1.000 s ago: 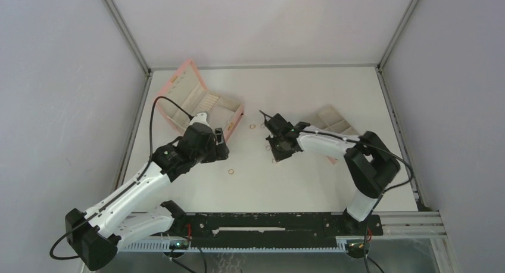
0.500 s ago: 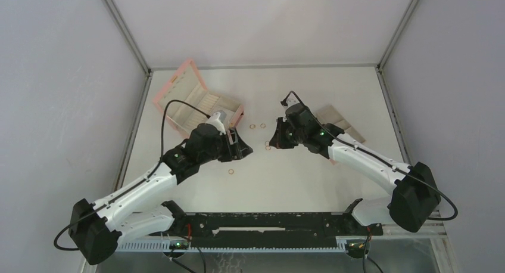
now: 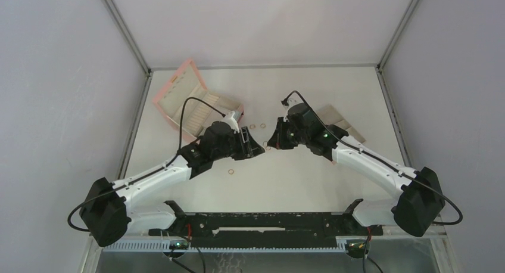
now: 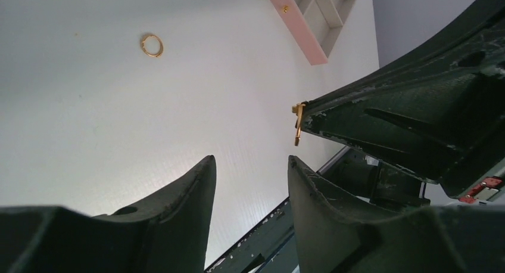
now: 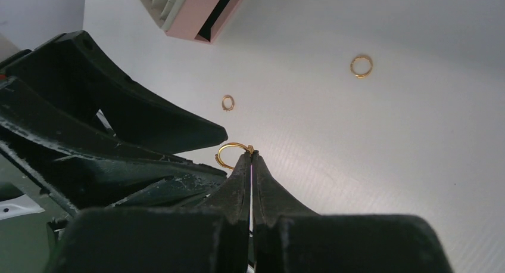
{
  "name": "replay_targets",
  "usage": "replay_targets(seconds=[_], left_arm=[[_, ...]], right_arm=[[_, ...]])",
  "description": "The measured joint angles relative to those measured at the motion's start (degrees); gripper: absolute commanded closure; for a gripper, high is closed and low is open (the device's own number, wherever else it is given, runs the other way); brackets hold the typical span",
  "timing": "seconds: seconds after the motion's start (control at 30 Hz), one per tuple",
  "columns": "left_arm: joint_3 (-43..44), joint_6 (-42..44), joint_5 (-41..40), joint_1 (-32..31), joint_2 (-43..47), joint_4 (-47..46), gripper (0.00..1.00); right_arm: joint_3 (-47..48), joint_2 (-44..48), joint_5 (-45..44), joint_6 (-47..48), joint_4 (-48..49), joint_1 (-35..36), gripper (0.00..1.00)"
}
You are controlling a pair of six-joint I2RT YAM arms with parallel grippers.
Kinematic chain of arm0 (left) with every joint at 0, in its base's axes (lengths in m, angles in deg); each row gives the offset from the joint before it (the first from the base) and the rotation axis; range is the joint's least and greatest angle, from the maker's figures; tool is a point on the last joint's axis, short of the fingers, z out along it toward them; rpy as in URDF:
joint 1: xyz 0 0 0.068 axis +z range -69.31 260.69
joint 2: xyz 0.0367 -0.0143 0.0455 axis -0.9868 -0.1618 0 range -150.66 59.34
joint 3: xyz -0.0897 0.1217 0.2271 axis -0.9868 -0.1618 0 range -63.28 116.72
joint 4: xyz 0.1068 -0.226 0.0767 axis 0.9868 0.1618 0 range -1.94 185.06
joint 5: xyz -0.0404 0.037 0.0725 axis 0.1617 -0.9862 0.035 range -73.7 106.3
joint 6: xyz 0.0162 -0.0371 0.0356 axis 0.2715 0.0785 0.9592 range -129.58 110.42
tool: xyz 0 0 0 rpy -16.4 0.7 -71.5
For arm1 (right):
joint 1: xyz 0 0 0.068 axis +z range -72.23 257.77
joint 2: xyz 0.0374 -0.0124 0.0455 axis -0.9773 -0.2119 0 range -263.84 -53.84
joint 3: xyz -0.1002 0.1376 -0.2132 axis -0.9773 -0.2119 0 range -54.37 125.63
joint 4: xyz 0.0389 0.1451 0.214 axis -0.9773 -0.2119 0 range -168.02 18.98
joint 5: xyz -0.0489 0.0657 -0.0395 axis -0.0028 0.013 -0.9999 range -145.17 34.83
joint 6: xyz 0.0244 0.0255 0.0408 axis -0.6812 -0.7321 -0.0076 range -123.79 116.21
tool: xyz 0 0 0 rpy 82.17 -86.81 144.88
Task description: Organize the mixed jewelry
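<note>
My right gripper (image 5: 251, 155) is shut on a thin orange-copper ring (image 5: 232, 143), pinched at the very fingertips and held above the table. In the left wrist view that ring (image 4: 297, 124) shows edge-on at the tip of the right gripper's fingers (image 4: 411, 124), just ahead of my left gripper (image 4: 250, 161). The left jaws are open with nothing between them. Seen from above, the left gripper (image 3: 256, 146) and the right gripper (image 3: 271, 143) meet tip to tip at mid-table. Loose rings lie at the back (image 3: 252, 127) (image 3: 262, 126) and in front (image 3: 230, 171).
An open pink box (image 3: 196, 100) stands at the back left. A beige compartmented tray (image 3: 339, 119) sits at the back right behind the right arm. The arms' black base rail (image 3: 262, 225) runs along the near edge.
The left arm has reached right until its fingertips face the right gripper, and its jaws have narrowed. The right arm swung up and back with the ring, then held still.
</note>
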Motion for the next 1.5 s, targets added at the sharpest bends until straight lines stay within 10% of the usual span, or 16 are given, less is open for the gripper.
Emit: replay_targets(seconds=[0.83,1.13,1.5], left_arm=[[0.0,-3.0,1.2,0.0,-1.0,-8.5,0.74],[0.0,-3.0,1.2,0.0,-1.7,-8.5,1.0],[0.0,0.6,7.4,2.9,1.6,-7.2,1.0]], right_arm=[[0.0,0.5,1.2,0.1,0.0,0.1,1.0],[0.0,0.5,1.9,0.1,-0.1,0.1,1.0],[-9.4,12.7,15.0,-2.3,8.7,-10.1,0.46]])
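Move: Pinched in the right fingertips, the held ring lies some 2 cm ahead of the open left hand, 2 cm to its right and 2 cm above. From the left hand, one loose ring lies about 8 cm ahead and 4 cm right, another level and 9 cm left, both 15 cm down; the pink box is 21 cm ahead, 16 cm left, 12 cm lower. From the right hand, the left fingertips are 2 cm back, 3 cm left and 3 cm lower. Rising about 3 cm while easing right and slightly forward, the left hand brings its parted fingers around the ring that the right hand holds nearly still, then shuts and pinches it. Only then do the right fingers open partway and let go, the hand pulling away up and to the right by roughly 4 cm; the left, keeping its pinch, starts up and back leftward. ##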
